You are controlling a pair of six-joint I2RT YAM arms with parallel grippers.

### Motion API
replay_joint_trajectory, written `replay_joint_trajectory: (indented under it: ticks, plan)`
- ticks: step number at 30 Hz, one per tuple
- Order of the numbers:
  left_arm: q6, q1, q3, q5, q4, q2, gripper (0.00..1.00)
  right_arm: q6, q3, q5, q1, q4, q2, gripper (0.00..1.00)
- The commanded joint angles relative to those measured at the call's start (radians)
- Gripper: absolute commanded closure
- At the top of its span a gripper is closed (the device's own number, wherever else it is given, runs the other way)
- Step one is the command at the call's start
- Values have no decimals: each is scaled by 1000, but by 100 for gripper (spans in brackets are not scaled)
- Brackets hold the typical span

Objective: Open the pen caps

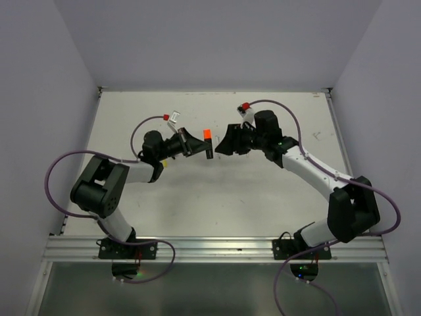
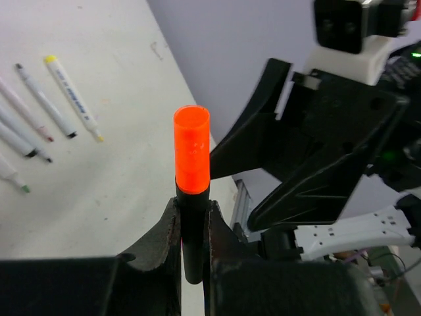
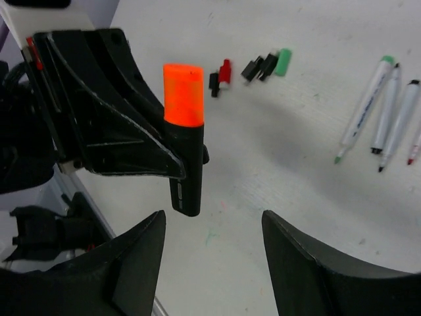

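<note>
An orange-topped black pen stands upright between the fingers of my left gripper [image 2: 194,210], which is shut on its black lower part. From above, the pen [image 1: 207,135] hangs over the middle of the table, with the left gripper [image 1: 197,146] on one side and the right gripper [image 1: 221,146] facing it. My right gripper [image 3: 212,220] is open, its fingers spread wide just short of the pen [image 3: 183,99] and not touching it. Loose pen caps lie on the table beyond: a red-and-black one [image 3: 220,76], a black one [image 3: 253,68] and a green one [image 3: 283,61].
Several uncapped white pens lie side by side on the table [image 3: 365,112], and the left wrist view shows them too [image 2: 72,99]. Purple cables with red connectors [image 1: 245,105] loop off both arms. The table's metal front rail [image 1: 217,247] runs along the near edge.
</note>
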Motion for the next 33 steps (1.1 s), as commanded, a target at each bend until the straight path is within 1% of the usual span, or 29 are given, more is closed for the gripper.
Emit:
replay_joint_trajectory:
  ticks: [1, 4, 7, 10, 12, 13, 17, 26, 29, 32, 33]
  plan:
    - [-203, -1, -32, 109, 388, 18, 100, 0, -48, -249, 7, 189, 6, 37]
    - [-305, 1, -44, 126, 531, 49, 100, 14, -65, -325, 7, 243, 15, 41]
    - [-354, -1, -53, 124, 608, 64, 100, 71, -90, -361, 7, 356, 14, 43]
    - [-402, -1, -60, 119, 677, 86, 100, 85, -82, -381, 14, 361, 32, 50]
    - [-426, -1, -63, 115, 716, 93, 100, 97, -84, -389, 19, 369, 43, 52]
    - [-451, -1, -60, 112, 751, 106, 100, 102, -90, -389, 22, 384, 46, 54]
    - [-491, -1, -50, 95, 807, 115, 100, 112, -107, -393, 27, 406, 52, 58]
    - [-474, -1, -33, 93, 784, 89, 100, 118, -118, -372, 27, 384, 47, 64]
    - [-434, -1, -29, 93, 732, 61, 100, 102, -118, -344, 27, 340, 25, 65]
    - [-352, -1, -23, 93, 621, 12, 100, 82, -116, -321, 28, 288, 11, 65]
    - [-304, -1, -18, 92, 554, -15, 100, 76, -121, -323, 27, 281, 8, 65]
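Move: My left hand holds the orange-and-black highlighter, orange end up, its middle about level with the finger pads and perhaps 1 cm farther out. From my right hand, its middle is about 6 cm to the left, 1 cm ahead and 2 cm lower. On the table some 17 cm below, the row of uncapped pens lies roughly 9 cm ahead of my right hand and 3 cm right; the loose caps are 9 cm ahead and 16 cm left. I bring my right hand in about 4 cm left and as much back, turning it some 15 degrees counter-clockwise with its left side rising, and narrow its fingers to about the highlighter's width at the black lower end. My left hand keeps its grip, draws back and up about 2 cm each, tips its fingertips up and leans the orange end forward, then holds nearly still. ##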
